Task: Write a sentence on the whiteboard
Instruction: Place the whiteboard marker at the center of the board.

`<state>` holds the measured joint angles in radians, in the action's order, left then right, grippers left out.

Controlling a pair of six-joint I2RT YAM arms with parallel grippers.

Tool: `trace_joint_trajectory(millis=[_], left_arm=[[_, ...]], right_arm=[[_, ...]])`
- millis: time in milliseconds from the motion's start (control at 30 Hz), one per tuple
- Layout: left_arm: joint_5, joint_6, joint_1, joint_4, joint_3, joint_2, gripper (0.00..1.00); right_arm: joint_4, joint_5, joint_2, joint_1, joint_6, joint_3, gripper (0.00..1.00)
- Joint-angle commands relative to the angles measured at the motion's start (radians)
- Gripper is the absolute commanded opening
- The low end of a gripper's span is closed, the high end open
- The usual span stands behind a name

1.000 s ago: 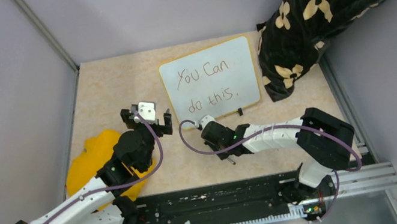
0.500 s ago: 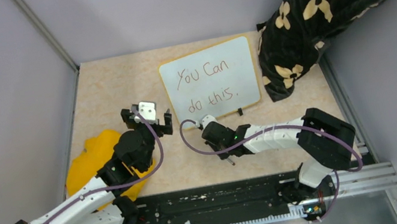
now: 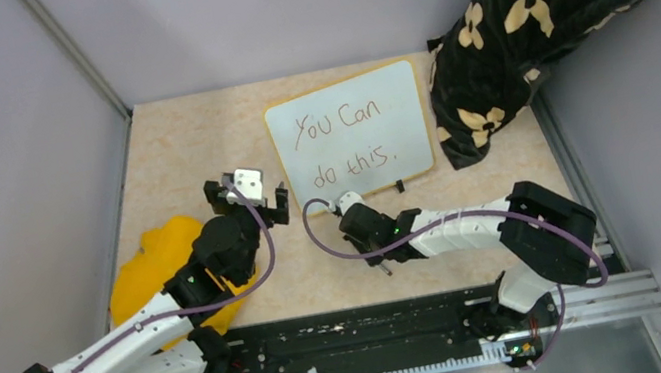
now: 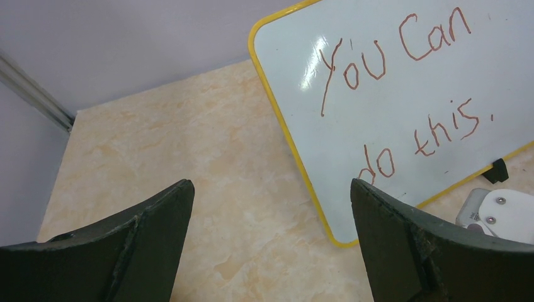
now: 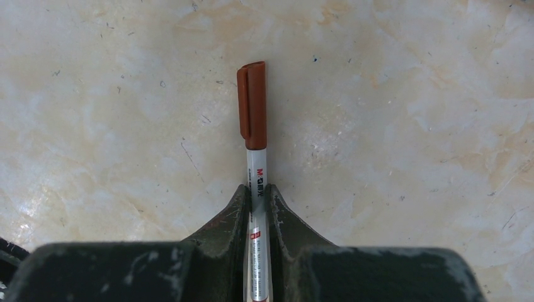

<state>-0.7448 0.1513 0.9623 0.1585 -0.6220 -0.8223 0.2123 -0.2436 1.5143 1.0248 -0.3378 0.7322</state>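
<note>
The whiteboard, yellow-framed, stands propped at the back of the table. It carries the sentence "You Can do this." in two reddish lines, which also shows in the left wrist view. My right gripper hangs low over the bare tabletop in front of the board, shut on a marker with a brown cap on its end. The fingers pinch its silver barrel. My left gripper stands open and empty to the left of the board's lower corner.
A black pillow with cream flowers leans at the back right, beside the board. A yellow cloth lies at the left under my left arm. Grey walls close in both sides, and a metal rail runs along the near edge.
Both arms have crept very slightly to the right. The right fingers hold the marker as before.
</note>
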Motion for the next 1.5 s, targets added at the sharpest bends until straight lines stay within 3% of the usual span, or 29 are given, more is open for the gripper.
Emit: trace_joint_trajectory(millis=[0, 300, 767, 1100, 1467], left_arm=[[-0.007, 0.009, 0.001, 0.029, 0.01, -0.005, 0.99], [-0.006, 0.014, 0.001, 0.03, 0.01, -0.009, 0.99], [-0.011, 0.017, 0.001, 0.033, 0.013, -0.002, 0.99], [-0.024, 0.023, 0.001, 0.041, 0.019, 0.014, 0.99], [-0.039, 0.021, 0.001, 0.047, 0.019, 0.003, 0.99]], right_arm=[[0.013, -0.012, -0.003, -0.006, -0.008, -0.017, 0.11], [-0.01, 0.001, -0.029, -0.006, 0.002, -0.008, 0.31], [-0.016, 0.002, -0.063, -0.008, 0.009, 0.013, 0.53], [-0.048, -0.011, -0.1, -0.012, 0.001, -0.007, 0.6], [-0.081, -0.01, -0.145, -0.012, -0.012, -0.045, 0.61]])
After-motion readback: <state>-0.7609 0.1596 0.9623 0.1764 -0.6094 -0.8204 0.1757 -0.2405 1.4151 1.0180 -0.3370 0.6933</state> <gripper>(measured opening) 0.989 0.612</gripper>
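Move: The marker lies flat on the table, pinched at mid-barrel by the right gripper, so its middle is right at the fingertips. The whiteboard's centre is about 24 cm straight ahead of this hand and a couple of cm higher; the black clip on its near edge is some 12 cm ahead and 9 cm to the right. From the idle left hand the marker lies about 8 cm back, 19 cm to the right and 25 cm below. Open the right gripper from its pinch on the marker's barrel to a bit over half wide, holding the hand still at first so that both pads come free at the sides. Then, with the fingers still spreading, lift about 2 cm straight up off the marker, letting the wrist tip up and roll slightly, some 5 degrees. ##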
